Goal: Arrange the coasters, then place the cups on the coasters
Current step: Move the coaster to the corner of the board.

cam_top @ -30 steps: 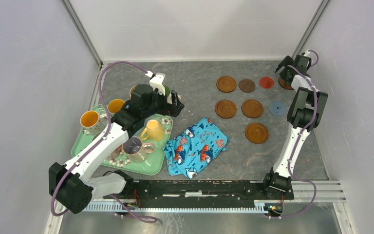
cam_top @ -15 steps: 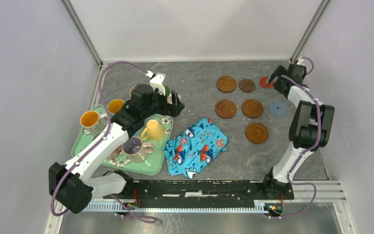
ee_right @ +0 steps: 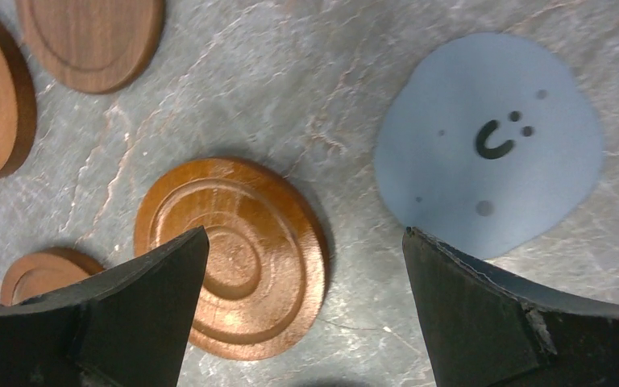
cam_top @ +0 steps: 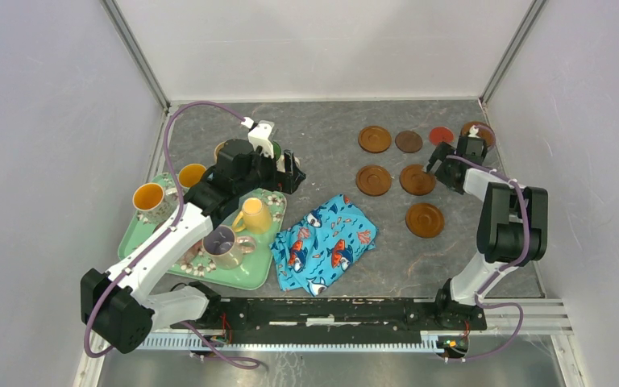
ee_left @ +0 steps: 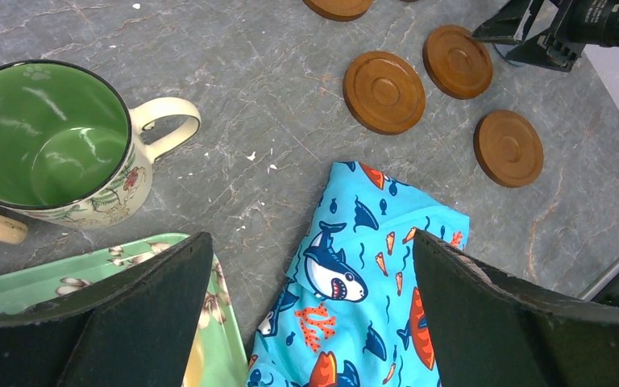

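Note:
Several brown coasters [cam_top: 373, 180] lie in loose rows at the back right, with a red one [cam_top: 441, 135] among them. My right gripper [cam_top: 449, 167] hangs open just above the table, a ringed brown coaster [ee_right: 230, 254] by its left finger and the blue-grey coaster [ee_right: 492, 141] by its right; nothing is between the fingers. Several cups sit on or by the green tray [cam_top: 250, 278]: two orange-lined [cam_top: 149, 197], a yellow [cam_top: 254, 216], a lilac-lined [cam_top: 222, 244]. The cream cup with green inside [ee_left: 44, 141] stands on the table. My left gripper [cam_top: 294, 173] hovers open and empty beside it.
A blue fish-print cloth [cam_top: 328, 242] lies crumpled between the tray and the coasters, under my left gripper [ee_left: 310, 242]. Grey walls close in the table on three sides; one brown coaster [cam_top: 477, 131] lies near the back right corner.
My right arm swung from the back right corner leftward and nearer, now covering the blue-grey coaster from above and uncovering the corner coaster. The left arm has not moved.

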You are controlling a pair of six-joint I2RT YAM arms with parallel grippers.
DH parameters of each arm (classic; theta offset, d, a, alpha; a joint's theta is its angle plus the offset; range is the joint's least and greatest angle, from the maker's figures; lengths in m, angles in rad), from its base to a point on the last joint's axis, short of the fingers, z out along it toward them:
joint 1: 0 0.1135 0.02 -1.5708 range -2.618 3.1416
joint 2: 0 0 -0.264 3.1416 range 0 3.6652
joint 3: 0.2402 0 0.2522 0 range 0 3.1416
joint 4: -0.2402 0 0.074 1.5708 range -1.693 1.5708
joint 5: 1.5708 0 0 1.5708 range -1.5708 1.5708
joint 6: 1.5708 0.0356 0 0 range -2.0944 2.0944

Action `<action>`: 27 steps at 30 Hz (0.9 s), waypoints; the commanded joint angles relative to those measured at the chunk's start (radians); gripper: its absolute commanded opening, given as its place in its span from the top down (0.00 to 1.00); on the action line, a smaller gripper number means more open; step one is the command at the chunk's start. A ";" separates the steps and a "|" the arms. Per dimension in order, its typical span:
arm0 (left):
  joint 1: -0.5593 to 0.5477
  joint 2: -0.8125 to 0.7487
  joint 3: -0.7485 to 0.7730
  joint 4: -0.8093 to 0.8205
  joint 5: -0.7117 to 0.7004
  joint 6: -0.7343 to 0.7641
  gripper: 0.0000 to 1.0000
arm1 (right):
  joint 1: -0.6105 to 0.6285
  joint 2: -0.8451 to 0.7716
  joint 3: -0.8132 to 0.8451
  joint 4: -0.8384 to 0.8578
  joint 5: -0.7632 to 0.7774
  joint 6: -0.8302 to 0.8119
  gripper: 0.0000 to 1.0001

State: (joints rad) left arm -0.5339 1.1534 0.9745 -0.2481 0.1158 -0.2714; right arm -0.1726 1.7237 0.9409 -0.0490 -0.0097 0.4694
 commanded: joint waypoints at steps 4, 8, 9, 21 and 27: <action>0.004 -0.016 0.010 0.026 0.017 0.006 0.00 | 0.054 -0.026 -0.017 0.090 -0.031 0.007 0.02; 0.003 -0.015 0.009 0.025 0.014 0.007 0.00 | 0.083 -0.010 -0.025 0.101 -0.042 0.022 0.02; 0.004 -0.015 0.009 0.025 0.014 0.008 0.00 | 0.088 -0.009 -0.025 0.102 -0.041 0.025 0.02; 0.004 -0.013 0.010 0.025 0.018 0.006 0.00 | 0.099 0.011 0.019 0.085 -0.066 0.027 0.02; 0.004 -0.017 0.009 0.026 0.015 0.006 0.00 | 0.114 0.023 0.029 0.082 -0.054 0.022 0.02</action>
State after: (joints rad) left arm -0.5339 1.1530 0.9745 -0.2481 0.1158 -0.2714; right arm -0.0700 1.7382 0.9272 0.0074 -0.0578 0.4885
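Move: The brown coaster to be shifted lies about 5 cm to the right hand's left, level with it and some 3 cm lower. The blue coaster sits roughly 7 cm to the hand's right; the red one about 15 cm ahead and 5 cm right; the dark brown one about 14 cm ahead and 5 cm left. From the left hand, the brown coaster is some 39 cm right, 10 cm ahead and 22 cm below. Slide the open right gripper about 5 cm to the left at the same low height, away from the blue coaster and over the brown one, until the right finger comes up against the brown coaster's right edge and pushes it left. Turn the wrist some 5 degrees counter-clockwise on the way, keep the fingers wide open, and slow to a creep after the first 4 to 5 cm. ##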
